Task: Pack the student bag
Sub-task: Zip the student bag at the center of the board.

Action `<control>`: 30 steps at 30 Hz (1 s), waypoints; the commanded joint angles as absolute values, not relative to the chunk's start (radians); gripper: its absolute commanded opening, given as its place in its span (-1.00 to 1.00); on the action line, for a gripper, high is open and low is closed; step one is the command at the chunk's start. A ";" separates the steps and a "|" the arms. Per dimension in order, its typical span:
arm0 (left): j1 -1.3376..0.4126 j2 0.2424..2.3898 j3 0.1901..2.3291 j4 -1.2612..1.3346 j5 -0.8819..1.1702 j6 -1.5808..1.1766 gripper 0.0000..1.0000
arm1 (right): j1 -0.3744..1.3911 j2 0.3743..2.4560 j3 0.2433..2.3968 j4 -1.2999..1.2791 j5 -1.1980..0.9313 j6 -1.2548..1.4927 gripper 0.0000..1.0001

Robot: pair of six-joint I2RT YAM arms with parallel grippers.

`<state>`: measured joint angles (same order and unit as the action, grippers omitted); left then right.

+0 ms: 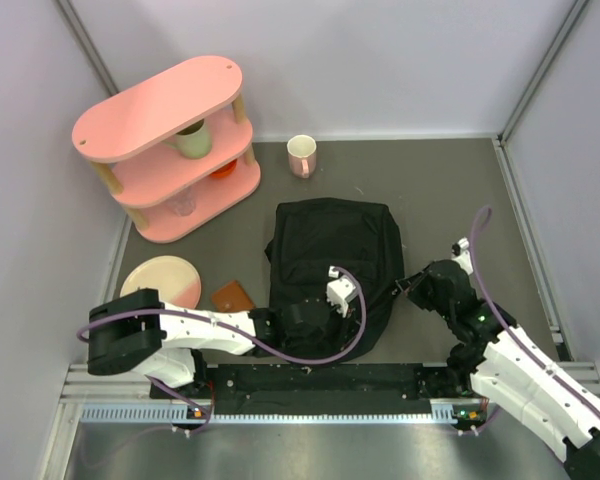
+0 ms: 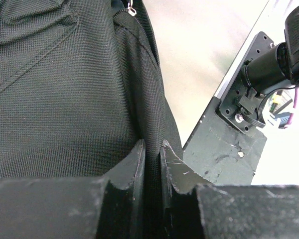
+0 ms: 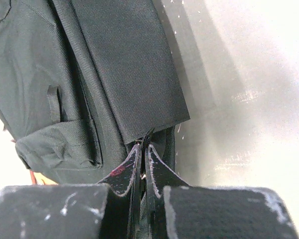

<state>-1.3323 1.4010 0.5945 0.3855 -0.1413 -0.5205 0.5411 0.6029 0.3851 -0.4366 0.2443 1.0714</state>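
The student bag (image 1: 330,250) is a large black fabric backpack lying flat in the middle of the table. My left gripper (image 2: 152,144) is at the bag's near edge, shut on a raised fold of its black fabric (image 2: 152,119), with a zip slider (image 2: 131,10) farther up the seam. My right gripper (image 3: 143,145) is at the bag's right side (image 1: 408,284), shut on a thin zip pull (image 3: 147,135) that sticks out from under a flap of the bag (image 3: 119,64).
At the back left stands a pink three-tier shelf (image 1: 170,140) holding a green mug (image 1: 192,140). A pink-and-white mug (image 1: 301,155) stands behind the bag. A pink plate (image 1: 162,280) and a small brown book (image 1: 232,296) lie left of it. Walls close in on both sides.
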 commanded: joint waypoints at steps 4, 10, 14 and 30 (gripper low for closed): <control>-1.394 1.404 0.594 0.293 0.032 -0.477 -1.00 | 0.512 0.661 0.462 -0.382 0.618 1.080 -1.00; -1.393 1.448 0.667 0.221 0.043 -0.457 -0.43 | 0.495 0.686 0.492 -0.344 0.582 0.987 -0.81; -1.391 1.448 0.722 0.166 0.002 -0.445 0.43 | 0.463 0.712 0.535 -0.356 0.473 0.887 0.30; -1.319 1.121 0.813 -0.087 -0.296 -0.402 0.98 | 0.427 0.738 0.733 -0.532 0.381 0.807 0.98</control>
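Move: Between the right hand's fingers sits the zip pull of the student bag, still pinched; the bag's middle lies about 15 cm to that hand's left, 5 cm farther out and 3 cm lower. Between the left fingers is the bag's near right edge, still pinched. From the left hand, the zip pull is some 11 cm right, 9 cm ahead and about level; the brown wallet lies roughly 31 cm left, 12 cm ahead and 7 cm below. Letting go with both hands at once: each stays almost still at first, then opens its fingers wide. The right hand comes free of the zip pull, rising about 7 cm while going forward and right, its wrist rolling left side down. The left hand frees the bag's edge, backing about 4 cm towards its base and dipping slightly, then lifting some 9 cm and coming forward again. ##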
